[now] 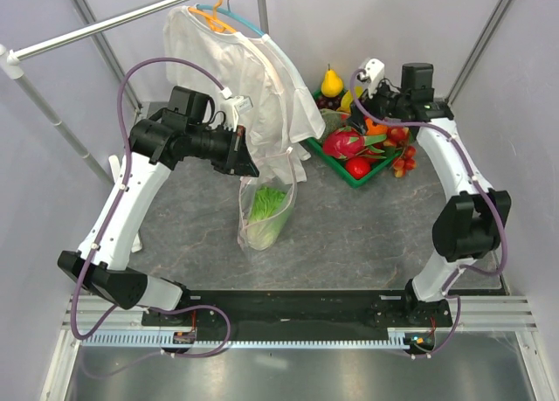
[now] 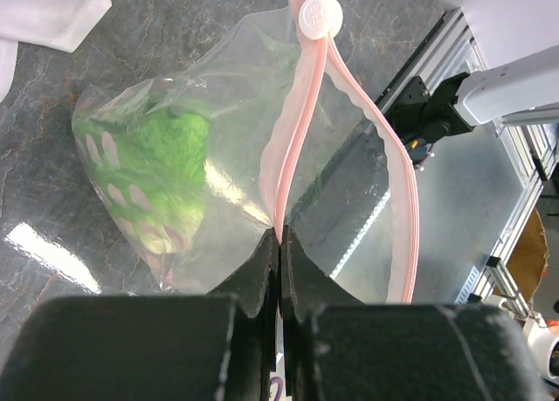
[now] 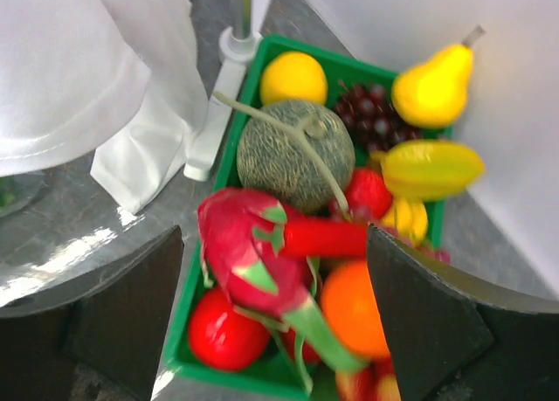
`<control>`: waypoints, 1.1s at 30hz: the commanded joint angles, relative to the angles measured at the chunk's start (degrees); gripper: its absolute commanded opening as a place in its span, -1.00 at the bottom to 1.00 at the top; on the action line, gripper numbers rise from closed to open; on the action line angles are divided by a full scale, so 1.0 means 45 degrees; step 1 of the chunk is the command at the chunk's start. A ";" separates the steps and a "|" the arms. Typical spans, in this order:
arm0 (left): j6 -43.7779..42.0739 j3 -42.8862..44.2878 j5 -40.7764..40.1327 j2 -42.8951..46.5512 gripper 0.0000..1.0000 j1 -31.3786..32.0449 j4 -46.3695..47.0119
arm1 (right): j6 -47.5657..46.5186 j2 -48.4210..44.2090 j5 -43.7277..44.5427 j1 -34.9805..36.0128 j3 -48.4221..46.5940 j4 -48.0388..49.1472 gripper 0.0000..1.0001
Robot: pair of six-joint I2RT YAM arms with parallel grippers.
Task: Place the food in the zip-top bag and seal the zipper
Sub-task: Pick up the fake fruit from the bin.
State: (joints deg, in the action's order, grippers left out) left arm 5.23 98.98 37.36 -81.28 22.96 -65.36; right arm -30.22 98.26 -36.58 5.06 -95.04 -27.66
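The clear zip-top bag (image 1: 266,210) hangs upright over the table with green lettuce (image 2: 166,165) inside it. My left gripper (image 2: 279,239) is shut on the bag's pink zipper (image 2: 301,130) strip at one side of the mouth, which gapes open. The white tab (image 2: 319,15) sits at the far end. More food fills a green basket (image 3: 194,279): a dragon fruit (image 3: 249,252), a netted melon (image 3: 293,152), an orange (image 3: 354,309) and a yellow pear (image 3: 432,86). My right gripper (image 3: 275,235) hovers open above the dragon fruit, holding nothing.
A white shirt (image 1: 236,69) hangs on a hanger from the rail, just behind the left gripper (image 1: 244,161) and the bag. The rack's white post (image 3: 227,60) stands beside the basket (image 1: 336,161). Walls close in at the back and right.
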 commanded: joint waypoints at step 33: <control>0.0282 -0.0531 0.0271 -0.0083 -0.96 0.0015 0.0580 | -0.1352 0.4923 0.1195 0.1708 -0.2101 0.5071 -0.41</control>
State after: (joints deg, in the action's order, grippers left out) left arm 5.58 96.55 37.60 -81.30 22.96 -64.16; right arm -37.06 120.14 -30.00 12.64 -101.84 -9.39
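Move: The melon, with its stem on top, sits in the green bin about 10 cm ahead of the right hand, 8 cm to its left and 14 cm below. The dragon fruit lies about 6 cm nearer than the melon and 3 cm right of it; the star fruit is some 6 cm beyond the melon and 5 cm right, and the pear stands about 9 cm beyond and 2 cm right. From the left hand the melon is roughly 30 cm ahead, 19 cm right and 19 cm below. Down, left and forward together the right hand sinks into the bin over the melon, then runs on mostly forward while still lowering, some 15 cm in all, tilting only slightly. At the end it halts with its fingers astride the melon's stem and closes them from nearly wide to under half open. The left hand keeps its pinch on the bag's rim. ##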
